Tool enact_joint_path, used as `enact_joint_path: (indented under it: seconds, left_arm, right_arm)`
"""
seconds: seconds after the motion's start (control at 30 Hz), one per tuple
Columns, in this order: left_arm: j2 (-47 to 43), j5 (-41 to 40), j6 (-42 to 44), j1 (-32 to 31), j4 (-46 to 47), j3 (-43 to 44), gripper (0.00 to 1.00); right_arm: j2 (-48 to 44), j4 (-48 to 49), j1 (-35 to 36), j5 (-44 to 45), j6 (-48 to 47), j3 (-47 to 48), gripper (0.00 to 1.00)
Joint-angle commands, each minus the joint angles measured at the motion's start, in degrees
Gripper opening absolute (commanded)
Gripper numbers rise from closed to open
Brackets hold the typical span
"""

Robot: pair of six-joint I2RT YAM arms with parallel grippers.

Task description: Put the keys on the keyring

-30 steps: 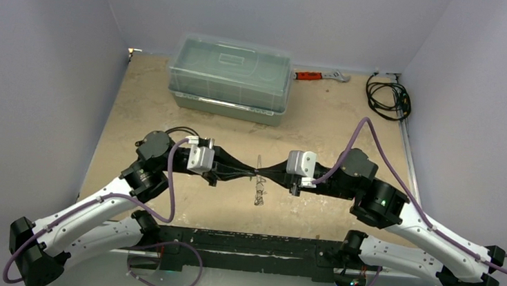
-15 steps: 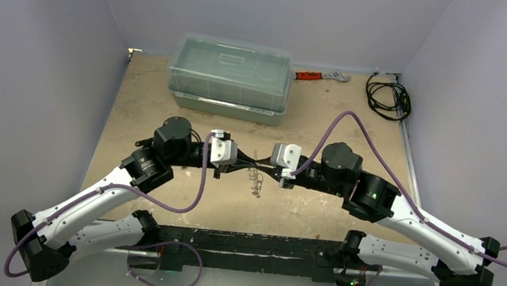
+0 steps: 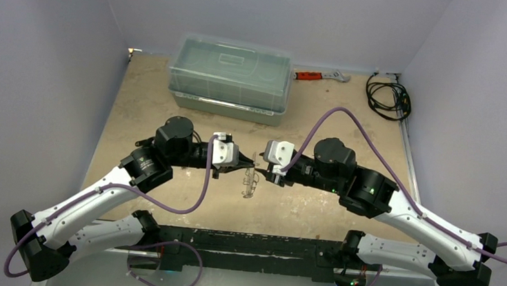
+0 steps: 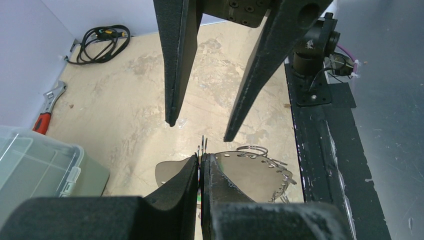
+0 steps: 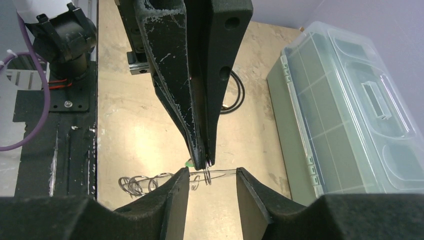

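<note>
My left gripper [image 3: 247,167] is shut on the thin wire ring of the keyring [image 3: 250,183], which hangs above the table. In the left wrist view its fingers [image 4: 192,175] pinch the ring's coils [image 4: 203,146], and the flat oval tag [image 4: 250,175] and chain [image 4: 281,184] hang beyond them. My right gripper [image 3: 262,172] faces it, open, with its jaws on either side of the ring [image 5: 206,176] and not touching it. A green key head [image 5: 189,162] peeks out beside the left gripper's fingertips [image 5: 205,161]. Chain loops [image 5: 136,184] trail toward the near edge. No silver keys can be made out.
A clear lidded plastic box [image 3: 230,79] stands at the back of the table. A red-handled wrench [image 3: 319,75] lies to its right, and a coiled black cable [image 3: 387,98] sits in the back right corner. A black base rail [image 3: 249,245] runs along the near edge.
Both arms have moved down a little. The right gripper, shut a second ago, has opened and let go of the ring. The left gripper keeps its hold.
</note>
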Motion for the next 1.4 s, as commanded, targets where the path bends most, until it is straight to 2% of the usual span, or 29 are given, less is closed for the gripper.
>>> enact_joint_path:
  seconds: [0.0,0.2,0.37,0.6,0.9,1.13,1.37]
  left_arm:
    - [-1.07,0.45,1.76,0.21,0.85,2.09,0.0]
    - [-1.55,1.63,1.58,0.2,0.88,2.04,0.0]
    - [-2.17,1.31,1.75,0.17,0.66,1.54,0.0]
    - [-2.41,2.66,1.54,0.15,0.4,1.29,0.0]
    - [-1.73,5.65,2.1,-0.2,-0.77,1.67,0.0]
    - [-0.62,7.28,3.56,-1.37,-3.11,2.42,0.0]
    - [-0.66,7.18,4.16,-1.94,-3.82,2.41,0.0]
  right_arm:
    - [1.36,-1.42,0.16,1.4,-1.67,3.37,0.41]
    - [3.19,-1.69,0.17,2.05,-1.88,3.73,0.34]
    - [5.05,-2.77,0.16,1.94,-2.12,4.83,0.32]
    - [6.37,-2.57,0.16,1.71,-2.54,5.17,0.23]
    - [9.36,-4.16,0.24,-1.84,-2.62,6.49,0.08]
    - [11.63,-6.53,0.25,-4.69,-2.29,8.31,0.0]
    - [11.93,-5.58,0.25,-4.14,-2.32,7.59,0.0]
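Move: The thin metal ring to be pinched sticks out of the left hand's shut fingertips, about 1 cm to that hand's right and level with it. From the open right hand it lies roughly 2 cm left, 1 cm ahead and 2 cm lower. Its perforated plate hangs about 6 cm below the right hand, its middle 2 cm back and 2 cm left; the green key tag hangs roughly 3 cm left of the right hand, level fore and aft, 7 cm below. The right fingers, open around the ring at first, shut and pinch it right against the left fingertips, which keep their hold throughout. To get there the right hand sinks about 5 cm while easing some 2 cm left, edging forward and then back again, its wrist rolling about 15 degrees. The left hand drifts 1 cm left, then sinks about 3 cm and draws slightly back, carrying the ring down. ##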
